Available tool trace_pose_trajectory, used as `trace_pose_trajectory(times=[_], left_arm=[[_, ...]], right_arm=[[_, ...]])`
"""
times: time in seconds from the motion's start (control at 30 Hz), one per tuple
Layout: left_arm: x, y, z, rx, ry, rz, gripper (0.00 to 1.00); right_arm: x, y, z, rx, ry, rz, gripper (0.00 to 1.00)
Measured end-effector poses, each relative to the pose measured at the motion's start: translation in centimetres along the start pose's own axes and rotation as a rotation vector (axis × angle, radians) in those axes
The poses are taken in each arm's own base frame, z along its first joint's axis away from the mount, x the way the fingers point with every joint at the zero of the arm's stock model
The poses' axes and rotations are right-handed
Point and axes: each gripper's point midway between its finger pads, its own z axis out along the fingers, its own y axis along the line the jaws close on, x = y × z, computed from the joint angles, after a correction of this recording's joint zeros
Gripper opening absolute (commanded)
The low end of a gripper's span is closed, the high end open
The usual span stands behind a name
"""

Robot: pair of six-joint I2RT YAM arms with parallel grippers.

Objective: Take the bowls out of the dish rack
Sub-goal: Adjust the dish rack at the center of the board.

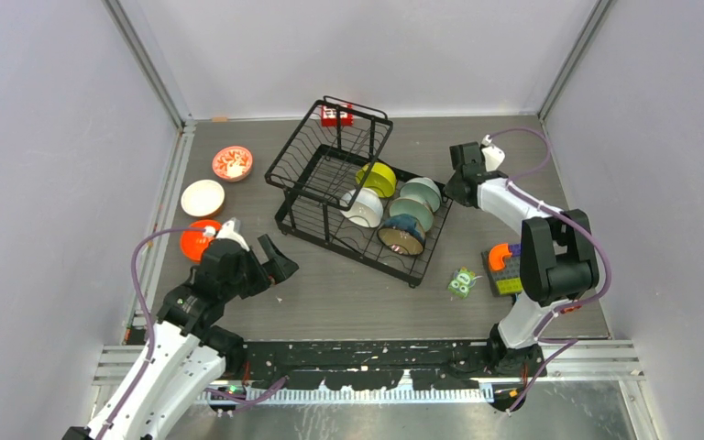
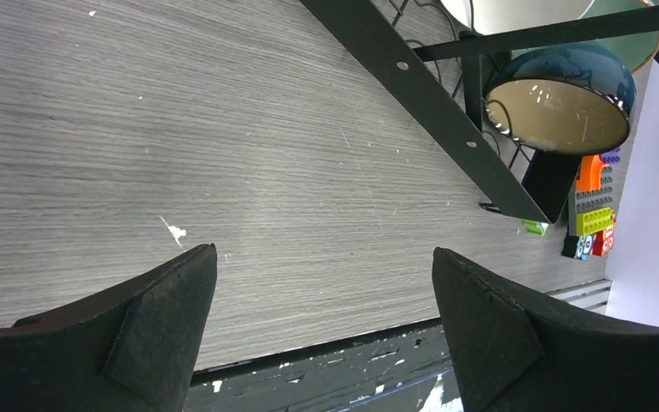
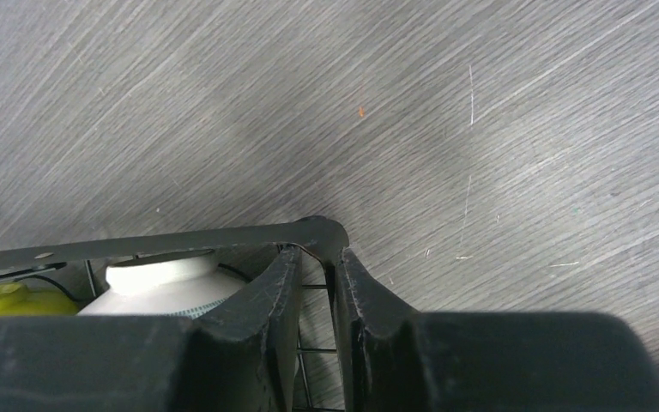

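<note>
The black wire dish rack (image 1: pixel 330 183) stands mid-table with its upper basket tilted up. In its lower tier stand a lime-yellow bowl (image 1: pixel 378 179), a white bowl (image 1: pixel 362 208), two pale mint bowls (image 1: pixel 420 192) and a dark bowl with a tan inside (image 1: pixel 401 236). Three bowls lie on the table at left: red-patterned (image 1: pixel 232 163), white (image 1: pixel 203 197), orange (image 1: pixel 197 240). My left gripper (image 1: pixel 275 261) hangs open over bare table, left of the rack (image 2: pixel 420 86) and the dark bowl (image 2: pixel 558 107). My right gripper (image 1: pixel 458 183) is shut on the rack's right corner rim (image 3: pixel 137 243), beside the rear pale mint bowl (image 3: pixel 163 279).
Stacked toy blocks (image 1: pixel 504 268) and a green owl card (image 1: pixel 462 282) lie right of the rack near the right arm's base. A red tag (image 1: pixel 336 114) sits behind the rack. Grey walls enclose the table; a black rail (image 1: pixel 376 353) runs along its near edge.
</note>
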Motion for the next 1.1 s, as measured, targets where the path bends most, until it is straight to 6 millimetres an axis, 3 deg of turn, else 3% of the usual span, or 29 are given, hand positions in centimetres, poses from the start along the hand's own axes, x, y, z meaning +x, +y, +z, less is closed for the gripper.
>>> trace_pose_trajectory(times=[0.17,0.53,0.8,1.1], left_arm=[[0.2,0.2,0.3,-0.015,0.014,-0.001,0.97],[-0.2,0.1,0.4,-0.032,0.015,0.011,0.96],[-2.6,-2.1,0.6,-0.011,-0.015,0.035,0.96],[-4.7,-4.2,1.3,0.020,-0.051,0.038,1.00]], right_arm=[[0.3,-0.2,0.2,0.009,0.008,-0.005,0.25],[0.4,-0.7,0.2,0.023,0.015,-0.036,0.01],[0.5,-1.1,-0.1,0.005,0.005,-0.020,0.01],[1.1,-3.1,-1.3,0.022,0.004,0.055,0.01]])
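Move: The far-right corner of the dish rack's lower tray sits right between the right fingertips; the rear mint bowl stands about 8 cm to the left, level with them, and the blue bowl some 14 cm left and 11 cm back. From the left hand the rack's near-left corner is roughly 9 cm ahead, 2 cm left and 8 cm lower, with the nearest orange bowl some 24 cm left, 3 cm ahead and 12 cm lower. The right fingers, already around the tray's far-right corner, close the rest of the way and pinch its rim, then draw the corner back towards the base by about 3 cm and a little to the right. Meanwhile the open left hand first waits, then sweeps forward and up, nearly 5 cm out and 4 cm higher and slightly right, towards the rack's left end, tipping up a few degrees without touching it. ##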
